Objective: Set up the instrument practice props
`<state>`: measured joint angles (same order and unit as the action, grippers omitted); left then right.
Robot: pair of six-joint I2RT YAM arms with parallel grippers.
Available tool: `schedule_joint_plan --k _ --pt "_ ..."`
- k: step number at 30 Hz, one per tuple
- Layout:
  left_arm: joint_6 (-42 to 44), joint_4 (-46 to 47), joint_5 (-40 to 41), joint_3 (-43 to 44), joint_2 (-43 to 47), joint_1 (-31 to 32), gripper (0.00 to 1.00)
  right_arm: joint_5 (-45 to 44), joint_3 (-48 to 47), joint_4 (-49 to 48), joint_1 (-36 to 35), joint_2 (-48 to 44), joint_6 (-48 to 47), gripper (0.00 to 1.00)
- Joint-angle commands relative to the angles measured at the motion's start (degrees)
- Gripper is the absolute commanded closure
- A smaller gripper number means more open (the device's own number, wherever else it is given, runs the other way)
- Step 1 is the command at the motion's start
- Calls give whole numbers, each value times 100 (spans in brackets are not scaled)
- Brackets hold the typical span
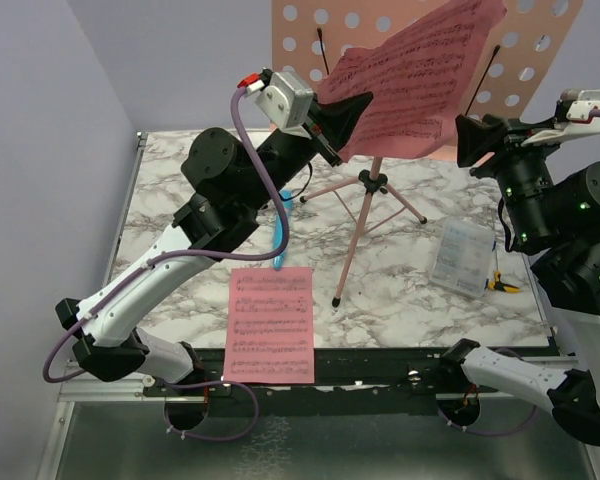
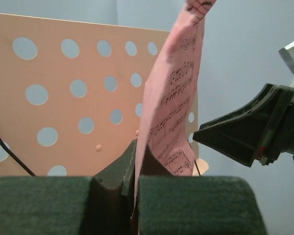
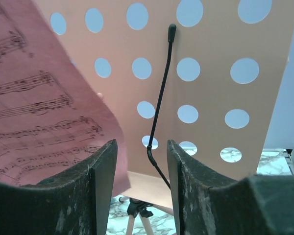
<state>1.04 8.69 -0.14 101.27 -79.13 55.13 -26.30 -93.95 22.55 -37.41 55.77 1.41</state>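
The salmon-pink music stand (image 1: 540,50) rises at the back of the table on thin tripod legs (image 1: 352,240). My left gripper (image 1: 352,112) is shut on the lower left edge of a pink sheet-music page (image 1: 410,80), held tilted in front of the stand's punched desk (image 2: 63,112). In the left wrist view the page (image 2: 174,112) runs up from between the closed jaws of the left gripper (image 2: 139,156). My right gripper (image 1: 464,138) hovers open just right of the page, nothing between its fingers; in its wrist view the right gripper (image 3: 142,147) faces the desk's black wire arm (image 3: 159,112). A second page (image 1: 270,322) lies flat near the front edge, and the light-blue stick (image 1: 280,235) lies behind it.
A clear plastic box (image 1: 462,255) lies on the marble table (image 1: 400,300) at the right, with a small yellow item (image 1: 502,285) beside it. A purple cable (image 1: 265,180) loops from the left wrist. A lilac wall closes the left side.
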Motion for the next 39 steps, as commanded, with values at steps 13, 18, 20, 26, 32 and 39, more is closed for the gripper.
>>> schedule_joint_plan --k 13,18,20,26,32,39 --pt "511 -280 529 1018 -627 -136 100 -435 -547 -21 -21 554 -349 62" --pt "468 -321 389 1135 -705 -182 100 -465 -586 -107 -21 729 -402 63" --pt "443 -329 356 1173 -730 -197 100 -488 -597 -123 -21 774 -409 68" --pt "401 -326 269 1221 -776 -234 100 -443 -496 -175 -21 718 -360 85" --pt "362 -318 176 1274 -851 -255 100 -219 -123 -421 -21 375 -379 99" --pt "262 -262 64 1294 -940 -303 100 35 393 -817 -21 -44 -532 99"
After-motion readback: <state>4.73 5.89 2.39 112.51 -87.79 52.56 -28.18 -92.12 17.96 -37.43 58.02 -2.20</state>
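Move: The right clip rod on the stand's desk rises about 5 cm ahead of the open right hand, 1 cm left, its middle some 4 cm higher. The sheet's middle is about 6 cm ahead of that hand and 8 left. The left hand grips the sheet; the desk's middle lies about 8 cm ahead of it and 8 right, roughly level, with the left clip rod 6 cm ahead, 7 left. Right reaches some 4 cm forward, pinches the clip rod, draws back 2; left brings sheet 4 cm deskward. ##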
